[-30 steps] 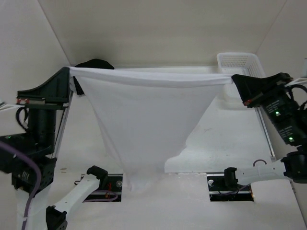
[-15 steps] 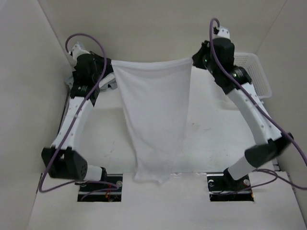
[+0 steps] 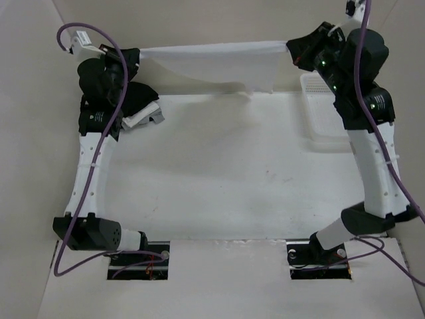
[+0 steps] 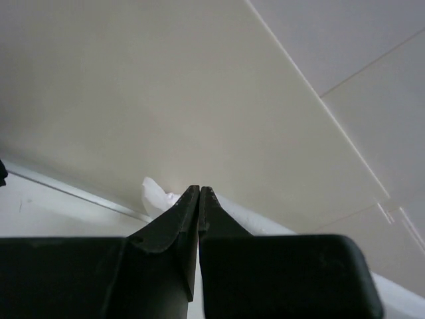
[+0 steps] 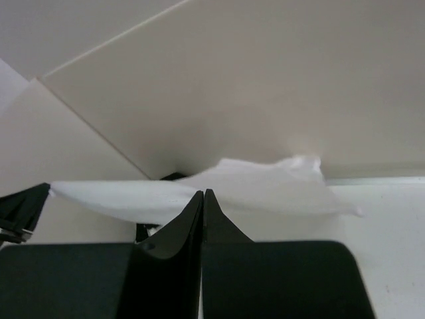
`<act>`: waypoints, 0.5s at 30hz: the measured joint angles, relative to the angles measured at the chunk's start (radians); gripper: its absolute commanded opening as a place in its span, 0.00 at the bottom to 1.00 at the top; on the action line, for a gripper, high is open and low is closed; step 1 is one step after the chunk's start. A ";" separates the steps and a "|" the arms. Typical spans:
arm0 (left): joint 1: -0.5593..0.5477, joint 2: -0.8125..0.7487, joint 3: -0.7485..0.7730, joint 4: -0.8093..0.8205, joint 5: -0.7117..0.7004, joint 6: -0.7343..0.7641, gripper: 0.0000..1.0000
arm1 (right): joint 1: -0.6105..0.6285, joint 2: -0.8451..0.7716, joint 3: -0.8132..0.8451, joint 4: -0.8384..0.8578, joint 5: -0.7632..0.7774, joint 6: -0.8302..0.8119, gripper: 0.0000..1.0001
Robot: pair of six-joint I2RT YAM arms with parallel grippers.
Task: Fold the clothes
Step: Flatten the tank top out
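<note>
The clothes [image 3: 212, 63], a thin white top, are stretched taut between both grippers, high over the table's far edge near the back wall. Its loose lower part hangs in folds toward the right. My left gripper [image 3: 137, 56] is shut on the top's left end, and my right gripper [image 3: 292, 48] is shut on its right end. In the left wrist view the jaws [image 4: 199, 190] are pressed together, with a bit of white fabric [image 4: 155, 194] showing behind the tips. In the right wrist view the shut jaws [image 5: 203, 193] pinch the white cloth [image 5: 252, 183], which runs off to the left.
A pile of black, white and grey garments [image 3: 138, 105] lies at the back left, under the left arm. A white plastic basket [image 3: 320, 116] stands at the back right beside the right arm. Pale walls close in the table on three sides.
Both arms have swung away from the camera to the back of the table. The top, which hung down toward the front edge, is now pulled out wide near the back wall.
</note>
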 measured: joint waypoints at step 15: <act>-0.189 -0.827 -1.040 -0.162 -0.132 0.028 0.01 | 0.456 -0.839 -1.598 0.175 0.166 0.203 0.00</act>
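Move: The tank top, stretched between both closed hands and flying out ahead of them, is bound for the open middle of the table. That spot lies about 12 cm back, 21 cm right and 47 cm below the left hand; from the right hand about 6 cm back, 18 cm left and 54 cm down. The folded pile is some 4 cm ahead, 12 cm left and 46 cm below the left hand; the basket about 7 cm ahead, 23 cm right and 51 cm below the right hand. The tank top's held edge is swept down and back towards the bases by both hands together, the left sinking about 26 cm and drawing back 18, the right sinking roughly 37 cm and drawing back 19. Both wrists tip downward, by some 20 to 30 degrees, the right also turning counter-clockwise, while the shut fingers keep their grip. ##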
